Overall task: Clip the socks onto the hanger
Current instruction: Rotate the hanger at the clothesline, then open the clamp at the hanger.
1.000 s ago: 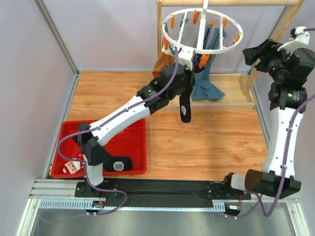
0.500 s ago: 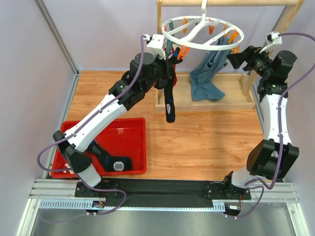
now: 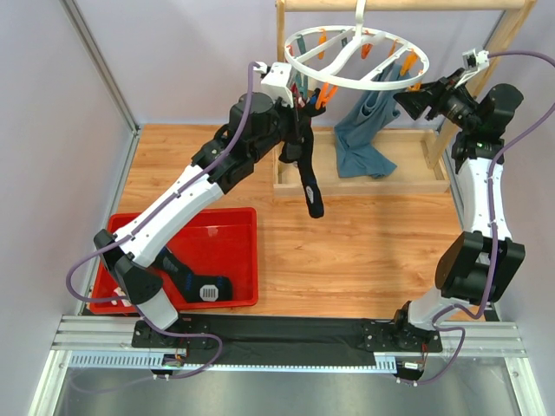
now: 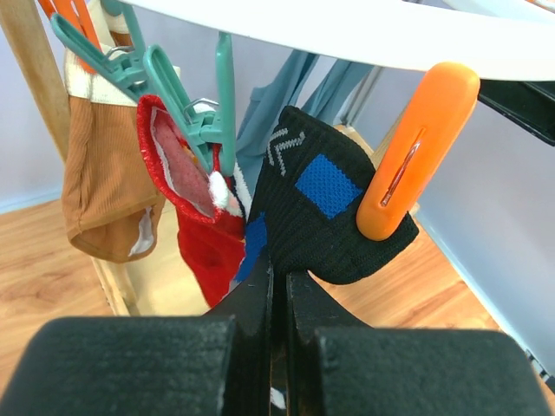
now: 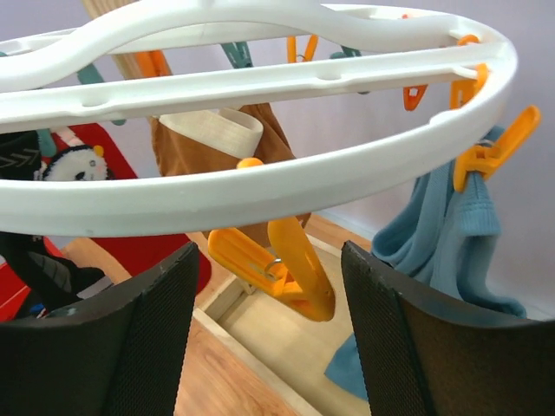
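Note:
The white ring hanger hangs from the wooden rack, with orange and teal clips round its rim. My left gripper is under its left rim, shut on a black sock that dangles below. In the left wrist view the gripper pinches the sock, whose cuff lies behind an orange clip. A teal clip holds the red Christmas sock. My right gripper is open at the right rim. In the right wrist view the gripper brackets an orange clip under the ring.
A red tray at the near left holds another dark sock. A blue garment and a brown cloth hang from the hanger. The pale wooden rack frame stands at the back, with grey walls on both sides.
My left arm rose slightly at the hanger's left rim with the black sock and shifted slightly left. My right gripper moved in to the right rim. The hanger has turned.

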{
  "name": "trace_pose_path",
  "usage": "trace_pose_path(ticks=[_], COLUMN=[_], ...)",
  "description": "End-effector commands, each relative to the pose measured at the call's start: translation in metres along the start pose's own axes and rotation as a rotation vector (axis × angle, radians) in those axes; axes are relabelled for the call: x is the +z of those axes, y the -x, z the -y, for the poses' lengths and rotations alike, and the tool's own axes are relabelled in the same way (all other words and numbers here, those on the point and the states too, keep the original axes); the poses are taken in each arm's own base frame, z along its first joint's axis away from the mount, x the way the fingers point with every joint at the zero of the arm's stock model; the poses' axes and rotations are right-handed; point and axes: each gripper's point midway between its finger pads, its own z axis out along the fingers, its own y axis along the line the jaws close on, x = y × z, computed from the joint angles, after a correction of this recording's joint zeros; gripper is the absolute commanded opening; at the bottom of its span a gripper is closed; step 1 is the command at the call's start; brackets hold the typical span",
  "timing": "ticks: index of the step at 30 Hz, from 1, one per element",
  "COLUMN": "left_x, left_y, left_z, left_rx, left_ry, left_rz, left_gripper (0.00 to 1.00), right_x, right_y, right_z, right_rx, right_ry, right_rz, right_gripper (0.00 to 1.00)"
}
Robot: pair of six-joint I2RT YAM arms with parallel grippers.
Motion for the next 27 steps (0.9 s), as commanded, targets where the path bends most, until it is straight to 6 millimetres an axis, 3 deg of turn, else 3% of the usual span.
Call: trace_pose_path(ticks=[1,3,9,10,13,14,16,17,19,21,22,23,24,27], left_x=[-0.002,-0.003,-0.005,-0.006,-0.010,-0.012,-0.018,-0.021,-0.032,-0.044,-0.049,-0.050,-0.061,-0.069], left_y=[0.010,0.010,0.007,0.007,0.007,0.009,0.011,0.013,0.017,0.021,0.023,0.013,0.024,0.023], left_z=[0.003,0.003,0.000,-0.001,-0.001,0.000,0.002,0.003,0.006,0.013,0.017,0.019,0.031,0.048], left_rx=[-0.031,-0.031,-0.035,-0.035,-0.030,-0.025,-0.025,-0.026,-0.036,-0.069,-0.084,-0.112,-0.129,-0.179], left_ry=[-0.025,-0.024,-0.020,-0.021,-0.030,-0.035,-0.051,-0.058,-0.078,-0.124,-0.148,-0.163,-0.229,-0.335], left_rz=[0.020,0.019,0.001,-0.003,-0.010,-0.008,-0.007,-0.006,0.003,0.021,0.029,0.009,0.044,0.048], left_gripper=[0.00,0.00,0.02,0.04,0.32,0.46,0.58,0.66,0.67,0.77,0.77,0.76,0.77,0.76], right_x=[-0.004,-0.004,0.002,0.004,0.007,0.007,0.010,0.010,0.008,0.006,0.001,-0.001,-0.002,-0.009], right_y=[0.024,0.026,0.030,0.031,0.032,0.035,0.029,0.028,0.028,0.027,0.032,0.034,0.034,0.038], right_z=[-0.028,-0.029,-0.036,-0.036,-0.050,-0.055,-0.062,-0.065,-0.075,-0.081,-0.085,-0.088,-0.091,-0.105], right_rx=[-0.071,-0.053,0.005,0.020,0.055,0.056,0.072,0.071,0.070,0.076,0.077,0.078,0.081,0.096], right_ry=[0.087,0.091,0.115,0.108,0.098,0.091,0.054,0.038,-0.002,-0.028,-0.065,-0.078,-0.089,-0.123], right_rz=[0.037,0.046,0.050,0.054,0.043,0.038,0.005,-0.004,-0.019,-0.023,-0.012,-0.009,-0.007,-0.017], right_gripper=[0.67,0.66,0.40,0.30,0.20,0.16,0.04,0.03,0.00,0.00,0.00,0.00,0.00,0.00])
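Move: Just left of the right hand, about 2 cm off and 1 cm higher, an empty orange clip hangs from the hanger's rim between the open fingers; the blue sock's clip is roughly 8 cm ahead. The left hand still holds the black sock, already caught by an orange clip about 2 cm ahead, 5 cm to the right and 4 cm above; the red sock hangs some 6 cm ahead and 1 cm left. Closing on the empty clip after a small shift left and up, the right hand pinches it and pulls it back and left, rising slightly, some 7 cm around the hanger towards its near side. The left hand barely moves at first, opens to let go of the black sock, then backs away about 5 cm. ##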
